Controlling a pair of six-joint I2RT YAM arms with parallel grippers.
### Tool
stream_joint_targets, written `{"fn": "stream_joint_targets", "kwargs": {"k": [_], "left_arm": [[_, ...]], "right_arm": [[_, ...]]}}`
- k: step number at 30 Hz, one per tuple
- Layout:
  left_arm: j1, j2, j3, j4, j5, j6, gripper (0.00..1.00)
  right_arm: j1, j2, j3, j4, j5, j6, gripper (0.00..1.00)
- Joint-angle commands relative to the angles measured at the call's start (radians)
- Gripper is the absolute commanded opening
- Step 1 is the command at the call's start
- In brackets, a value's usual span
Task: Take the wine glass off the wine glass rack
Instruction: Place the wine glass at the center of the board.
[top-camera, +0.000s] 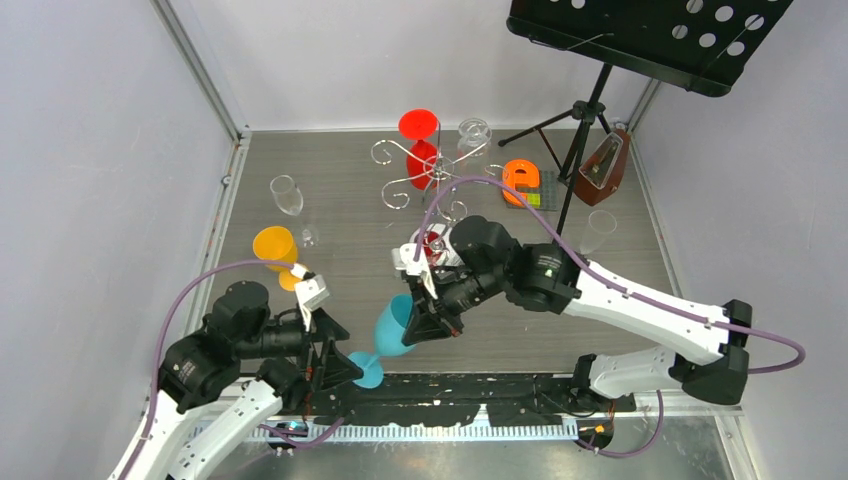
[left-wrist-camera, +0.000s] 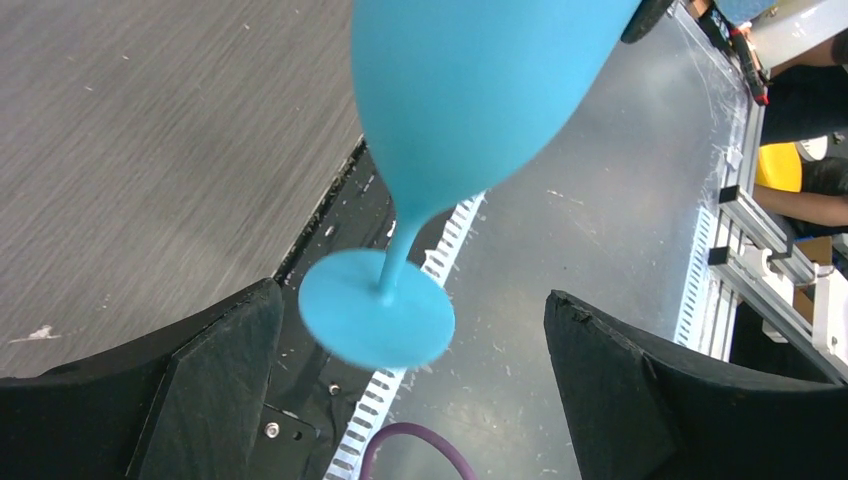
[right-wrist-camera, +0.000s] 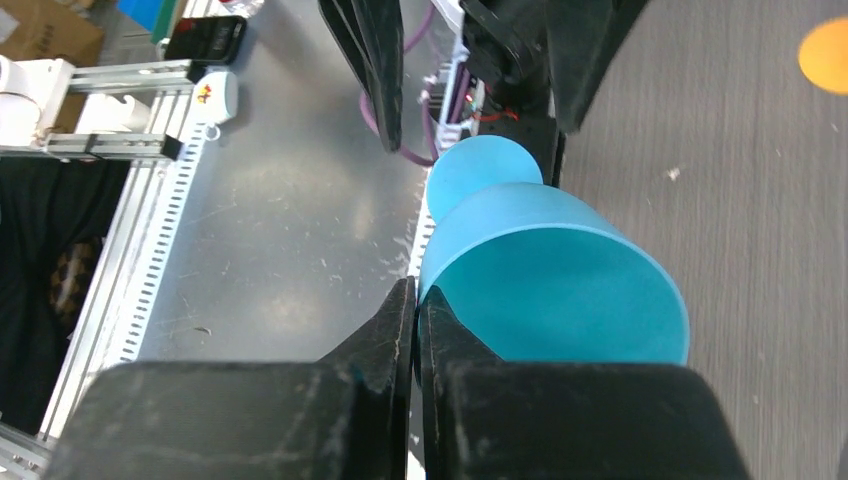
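Note:
The blue wine glass (top-camera: 397, 326) hangs tilted above the table's near edge, well away from the chrome wine glass rack (top-camera: 425, 178) at the back. My right gripper (top-camera: 427, 322) is shut on the rim of its bowl (right-wrist-camera: 560, 285), with one finger inside and one outside (right-wrist-camera: 415, 298). My left gripper (top-camera: 338, 352) is open, and the fingers stand wide on either side of the glass's round foot (left-wrist-camera: 377, 312) without touching it. In the left wrist view the bowl (left-wrist-camera: 470, 90) fills the top. A red glass (top-camera: 418, 126) and a clear one (top-camera: 474, 134) stay on the rack.
An orange glass (top-camera: 276, 246) and a clear glass (top-camera: 287, 194) stand at the left, and another clear glass (top-camera: 598, 230) at the right. A black music stand (top-camera: 598, 100), a metronome (top-camera: 603, 170) and an orange object (top-camera: 520, 180) occupy the back right.

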Motion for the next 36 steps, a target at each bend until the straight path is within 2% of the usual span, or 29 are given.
{"fn": "stream_joint_targets", "kwargs": {"k": [1, 10, 14, 17, 24, 36], "left_arm": [[0.002, 0.018, 0.038, 0.062, -0.045, -0.018, 1.0], [0.002, 0.028, 0.042, 0.084, -0.06, -0.015, 1.0], [0.003, 0.033, 0.06, 0.09, -0.054, -0.012, 1.0], [0.002, 0.032, 0.067, 0.089, -0.051, -0.005, 1.0], [0.003, 0.014, 0.062, 0.073, -0.035, 0.014, 1.0], [0.002, -0.029, 0.057, 0.053, -0.008, 0.022, 1.0]], "right_arm": [[-0.003, -0.105, 0.006, -0.16, 0.153, -0.036, 0.06], [-0.07, -0.281, -0.005, -0.4, 0.457, 0.062, 0.06], [-0.185, -0.31, -0.021, -0.48, 0.543, 0.134, 0.06], [-0.3, -0.308, -0.032, -0.52, 0.552, 0.158, 0.06], [-0.501, -0.278, -0.099, -0.521, 0.613, 0.165, 0.06], [-0.72, -0.172, -0.169, -0.404, 0.688, 0.124, 0.06]]}}
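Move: The open spot I am taking the blue wine glass to lies about 17 cm ahead of my right hand, some 26 cm to its right and 28 cm below. Beyond that spot the clear wine glass stands 8 cm farther right and 2 cm farther out. The rack is about 23 cm ahead of my right hand and 5 cm to its right. From my open left hand the spot lies roughly 17 cm ahead and 36 cm to the right. Keeping the blue wine glass pinched by its rim, I swing my right hand clear of my open left one, first nearly level to the right, then curving forward and down towards the open board beside the clear glass: about 23 cm right, 16 cm forward and 10 cm down. Meanwhile my wrist turns some 70 degrees clockwise and tips the fingers steeply down. ##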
